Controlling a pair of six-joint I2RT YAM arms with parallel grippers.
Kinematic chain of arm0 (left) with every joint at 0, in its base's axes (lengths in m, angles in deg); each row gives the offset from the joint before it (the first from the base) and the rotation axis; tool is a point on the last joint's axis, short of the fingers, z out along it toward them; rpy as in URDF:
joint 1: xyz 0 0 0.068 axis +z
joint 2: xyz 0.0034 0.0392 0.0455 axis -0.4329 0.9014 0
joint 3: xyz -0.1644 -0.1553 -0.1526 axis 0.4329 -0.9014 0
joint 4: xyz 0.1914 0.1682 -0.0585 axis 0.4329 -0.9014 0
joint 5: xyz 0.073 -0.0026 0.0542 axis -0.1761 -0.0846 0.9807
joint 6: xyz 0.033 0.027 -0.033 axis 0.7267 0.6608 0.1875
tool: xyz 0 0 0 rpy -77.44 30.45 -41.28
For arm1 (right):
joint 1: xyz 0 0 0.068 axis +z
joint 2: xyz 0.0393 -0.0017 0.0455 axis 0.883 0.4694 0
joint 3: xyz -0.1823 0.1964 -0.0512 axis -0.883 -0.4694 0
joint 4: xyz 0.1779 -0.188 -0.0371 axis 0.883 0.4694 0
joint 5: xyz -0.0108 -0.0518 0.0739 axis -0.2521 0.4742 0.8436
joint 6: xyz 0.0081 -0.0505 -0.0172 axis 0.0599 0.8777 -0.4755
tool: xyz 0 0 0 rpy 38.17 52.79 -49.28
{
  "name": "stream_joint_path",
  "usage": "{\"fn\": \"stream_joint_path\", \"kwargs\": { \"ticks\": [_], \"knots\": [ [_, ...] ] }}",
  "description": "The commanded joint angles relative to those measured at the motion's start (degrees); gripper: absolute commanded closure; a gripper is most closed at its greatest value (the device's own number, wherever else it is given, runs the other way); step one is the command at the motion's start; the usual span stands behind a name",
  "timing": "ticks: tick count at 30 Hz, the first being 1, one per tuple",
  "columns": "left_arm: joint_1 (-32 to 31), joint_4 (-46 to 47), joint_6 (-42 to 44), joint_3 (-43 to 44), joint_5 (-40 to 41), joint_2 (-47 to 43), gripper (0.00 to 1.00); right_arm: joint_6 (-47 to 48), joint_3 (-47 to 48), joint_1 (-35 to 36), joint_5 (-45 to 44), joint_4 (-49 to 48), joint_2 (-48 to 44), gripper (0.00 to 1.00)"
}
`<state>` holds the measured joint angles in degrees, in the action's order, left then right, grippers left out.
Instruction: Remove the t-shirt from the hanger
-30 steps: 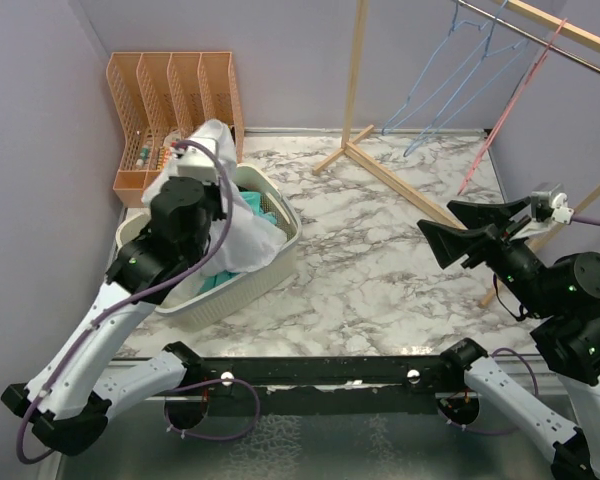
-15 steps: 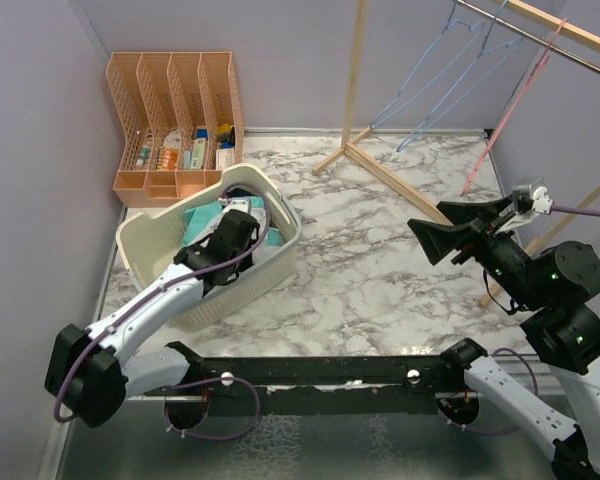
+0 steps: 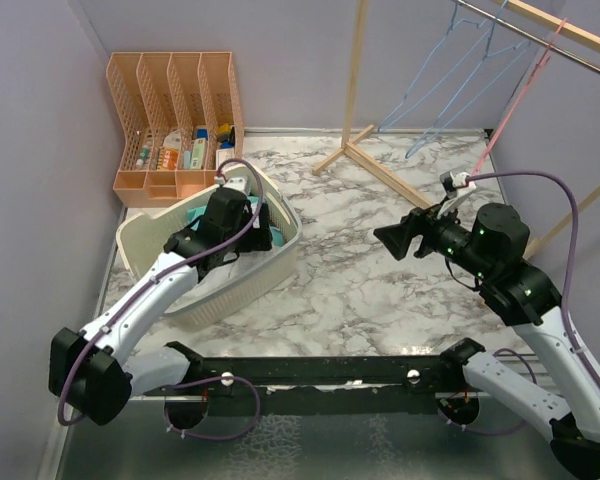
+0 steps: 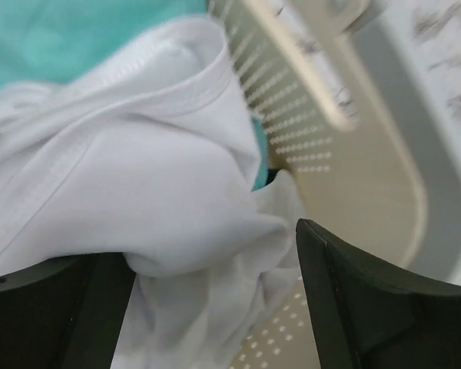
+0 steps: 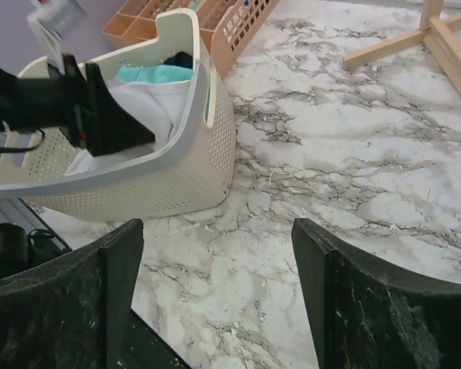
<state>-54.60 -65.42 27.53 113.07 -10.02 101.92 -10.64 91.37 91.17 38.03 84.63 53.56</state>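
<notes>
The white t-shirt [image 4: 138, 177] lies bunched in the cream laundry basket [image 3: 248, 288], on top of a teal garment [image 4: 77, 38]. My left gripper [image 4: 207, 254] is down inside the basket [image 4: 353, 154], jaws wide open, with a fold of the shirt lying loose between them. In the top view the left gripper [image 3: 260, 232] is at the basket's right end. My right gripper [image 3: 395, 238] is open and empty above the marble table, to the right of the basket [image 5: 138, 184]. Two blue hangers [image 3: 435, 90] and a pink hanger [image 3: 510, 110] hang bare on the rail.
An orange desk organizer [image 3: 175, 110] with small items stands behind the basket. A wooden clothes rack [image 3: 355, 80] stands at the back, its foot [image 5: 399, 42] lying across the table. Purple walls close both sides.
The left arm dropped from holding the white shirt draped above the basket to deep inside it, and the shirt now lies in the basket. The right arm swung left and lower.
</notes>
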Motion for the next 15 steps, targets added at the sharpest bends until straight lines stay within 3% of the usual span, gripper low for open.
{"fn": "stream_joint_path", "kwargs": {
  "ticks": [1,4,7,15],
  "knots": [
    [-0.14,-2.64,5.63,9.26,4.94,-3.74,0.14,-0.74,-1.38,-0.08,3.11,-0.55,1.77,0.22],
    [-0.13,-3.14,8.14,12.49,7.7,-5.29,0.11,-1.57,-3.36,-0.08,2.14,-0.6,4.38,0.21],
    [-0.14,-1.2,9.96,12.89,9.13,-8.46,0.01,-2.33,-5.64,-0.08,0.0,-0.25,7.73,0.2],
    [-0.14,6.68,14.64,4.76,10.41,-19.76,0.01,-4.81,-13.11,-0.08,-5.47,-6.08,11.59,0.18]
  ]
}}
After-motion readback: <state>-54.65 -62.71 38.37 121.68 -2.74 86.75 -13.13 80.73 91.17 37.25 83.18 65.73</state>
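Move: The white t-shirt lies in the basket right under the left fingers, its middle some 7 cm left of the left hand, 5 cm nearer the base and 7 cm below. The basket's middle is about 11 cm to that hand's left, level fore and aft, 9 cm down; the teal shirt lies about 5 cm ahead, 4 cm left and 8 cm lower. From the right hand, over bare table, the white t-shirt is roughly 36 cm left, nearly level fore and aft, 22 cm below. Straight up out of the basket, the left hand climbs about 15 cm clear of the white t-shirt, easing slightly left, while its fingers spread the rest of the way open and the wrist tilts up nearly 30 degrees. The empty right hand sinks some 13 cm towards the bare table beside the basket, tipping down about 20 degrees, its fingers staying open. ##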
